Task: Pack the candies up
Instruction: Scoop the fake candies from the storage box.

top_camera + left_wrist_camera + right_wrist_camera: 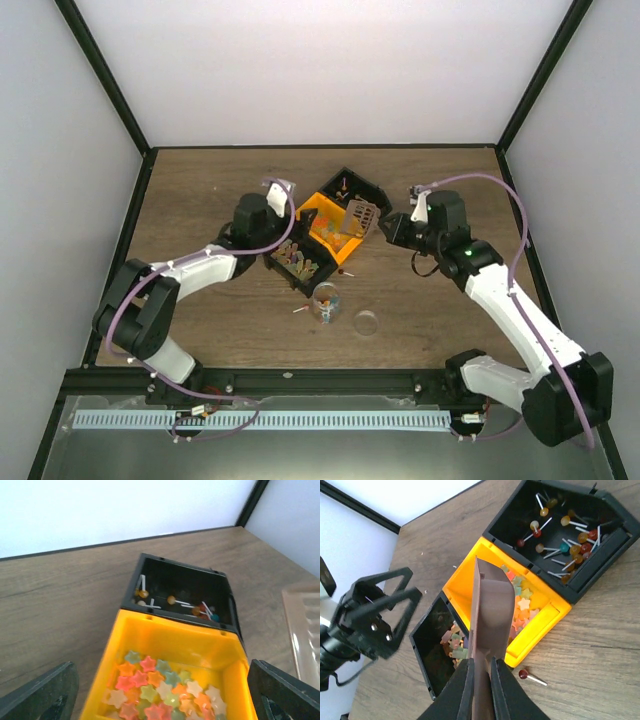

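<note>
Star-shaped candies (165,692) in mixed colours fill the orange bin (180,645), also seen in the right wrist view as candies (522,600). More candies (452,640) lie in the near black bin (298,265). My left gripper (162,700) hangs open over the orange bin's near end, nothing between its fingers (45,695). My right gripper (482,680) is shut on the handle of a brownish scoop (492,605), whose blade stands edge-up over the orange bin (325,228). A small clear cup (326,300) with a few candies stands nearer the arms.
The far black bin (560,530) holds lollipops. A clear round lid (366,322) lies right of the cup. Loose lollipops lie on the wood: one lollipop (530,676) beside the orange bin, another lollipop (300,310) left of the cup. White walls enclose the table.
</note>
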`<state>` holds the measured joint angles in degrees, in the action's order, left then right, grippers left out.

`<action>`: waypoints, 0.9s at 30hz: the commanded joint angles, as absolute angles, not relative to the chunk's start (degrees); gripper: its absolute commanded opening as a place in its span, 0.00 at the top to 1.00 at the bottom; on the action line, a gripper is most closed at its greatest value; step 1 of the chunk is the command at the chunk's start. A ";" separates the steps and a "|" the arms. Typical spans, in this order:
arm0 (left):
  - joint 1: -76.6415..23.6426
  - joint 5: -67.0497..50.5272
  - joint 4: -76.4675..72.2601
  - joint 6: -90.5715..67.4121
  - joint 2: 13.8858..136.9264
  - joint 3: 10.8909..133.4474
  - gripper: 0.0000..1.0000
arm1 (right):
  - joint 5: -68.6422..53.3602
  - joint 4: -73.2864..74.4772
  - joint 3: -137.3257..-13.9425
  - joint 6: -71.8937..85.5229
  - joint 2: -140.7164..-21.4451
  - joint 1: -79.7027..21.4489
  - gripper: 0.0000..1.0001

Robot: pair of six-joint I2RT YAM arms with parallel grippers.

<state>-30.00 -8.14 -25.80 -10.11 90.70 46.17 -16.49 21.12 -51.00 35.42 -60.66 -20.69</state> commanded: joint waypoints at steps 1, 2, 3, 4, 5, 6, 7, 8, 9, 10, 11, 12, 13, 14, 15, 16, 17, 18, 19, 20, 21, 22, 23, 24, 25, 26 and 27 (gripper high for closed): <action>-26.69 -9.74 -19.66 -6.23 90.78 48.53 0.11 | -18.96 18.83 -54.76 37.43 -61.62 -20.35 0.99; -26.31 -9.79 -19.84 -6.30 90.65 48.16 0.16 | -18.61 19.52 -55.75 38.27 -62.70 -20.31 0.99; -25.96 -9.68 -20.45 -6.47 90.50 47.39 0.20 | -18.41 20.57 -56.99 38.66 -64.04 -20.35 0.99; -25.87 -9.48 -21.07 -6.62 90.26 46.51 0.25 | -17.43 21.98 -58.31 39.23 -65.38 -20.64 0.99; -25.76 -9.13 -21.62 -6.99 90.10 45.67 0.29 | -14.92 24.20 -60.19 40.14 -66.92 -21.32 0.99; -25.75 -8.92 -21.92 -7.07 90.01 45.07 0.33 | -13.24 25.73 -61.53 40.68 -68.45 -21.63 0.99; -25.71 -8.70 -22.01 -7.11 89.92 44.49 0.34 | -11.08 27.25 -62.80 41.60 -69.80 -22.57 0.99; -25.67 -8.41 -22.10 -7.20 89.89 44.10 0.35 | -9.12 29.07 -64.29 42.92 -71.34 -23.15 0.99; -25.66 -8.14 -22.07 -7.14 89.83 43.71 0.35 | -8.09 30.80 -65.77 43.97 -72.86 -23.53 0.99; -25.66 -7.75 -22.06 -7.08 89.70 43.33 0.35 | -7.43 32.39 -67.46 44.75 -74.50 -23.81 0.99; -25.66 -7.36 -22.10 -6.99 89.53 42.91 0.35 | -6.54 33.93 -68.98 45.25 -75.74 -24.24 0.99; -25.66 -6.93 -22.25 -6.95 89.35 42.26 0.35 | -5.38 35.08 -70.28 46.31 -76.90 -24.56 0.99; -25.66 -6.43 -22.46 -6.91 89.12 41.81 0.34 | -4.55 36.03 -71.27 46.87 -77.80 -24.79 0.99; -25.66 -6.00 -22.66 -6.80 88.88 41.37 0.34 | -3.90 36.64 -71.92 47.69 -78.08 -25.05 0.99; -25.66 -5.67 -22.82 -6.61 88.69 40.90 0.34 | -3.10 37.07 -72.24 48.57 -78.24 -25.32 0.99; -25.66 -5.43 -22.85 -6.40 88.68 40.65 0.34 | -2.53 37.24 -72.16 49.52 -78.14 -25.50 0.99; -25.62 -5.23 -22.73 -6.38 88.84 40.36 0.34 | -2.70 36.89 -71.85 50.18 -78.01 -25.70 0.99; -25.58 -5.33 -22.73 -6.38 89.04 40.14 0.34 | -3.38 36.31 -71.30 50.73 -77.82 -25.81 0.99; -25.58 -5.63 -23.06 -6.47 89.32 39.84 0.35 | -4.12 35.63 -70.82 51.11 -77.90 -26.19 0.99; -25.57 -5.97 -23.56 -6.72 89.67 39.42 0.35 | -4.28 35.39 -70.61 51.62 -78.12 -26.60 0.99; -25.53 -6.41 -23.90 -6.83 90.04 39.22 0.36 | -4.35 35.42 -70.62 51.80 -78.53 -27.03 0.99; -25.51 -6.98 -24.17 -6.92 90.48 39.08 0.37 | -4.58 35.23 -70.67 51.78 -78.90 -27.34 0.99; -25.57 -7.35 -24.37 -6.92 90.93 39.10 0.40 | -4.79 34.84 -70.39 51.67 -79.25 -27.48 0.99; -25.56 -7.69 -24.61 -7.02 91.52 39.14 0.43 | -5.10 34.11 -69.87 51.70 -79.46 -27.51 0.99; -25.52 -8.07 -24.69 -6.95 92.00 39.38 0.46 | -5.31 33.38 -69.13 51.72 -79.64 -27.51 0.99; -25.49 -8.37 -24.66 -6.88 92.41 39.53 0.48 | -5.68 32.66 -68.45 51.80 -79.89 -27.51 0.99; -25.49 -8.63 -24.57 -6.78 92.77 39.72 0.50 | -5.97 32.15 -68.05 51.89 -80.24 -27.52 0.99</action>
<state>-25.67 -6.90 -22.61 -7.25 91.15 39.62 -5.87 34.28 -69.14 50.48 -79.13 -27.11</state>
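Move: Held in the right hand, the slotted scoop is bound for the star candies in the yellow tray, about 16 cm ahead, 12 cm left and 20 cm below that hand. The lollipop tray lies some 26 cm ahead and 5 cm left, the glass jar 7 cm back and 12 cm left. The open left hand is bound for the near black tray's left rim, level with it, 5 cm left and 9 cm below; the star candies lie 7 cm ahead and 4 cm right. The right hand keeps its shut grip on the slotted scoop and carries it about 4 cm forward, 3 cm left and, after a small rise, 2 cm down, tipping the hand down some 15 degrees and turning it a little clockwise, so that the blade goes farther in over the yellow tray. Meanwhile the left hand edges forward briefly, then draws back and goes left and down, clearing the yellow tray to come close over the near black tray's left rim, while its fingers close to about half open. ##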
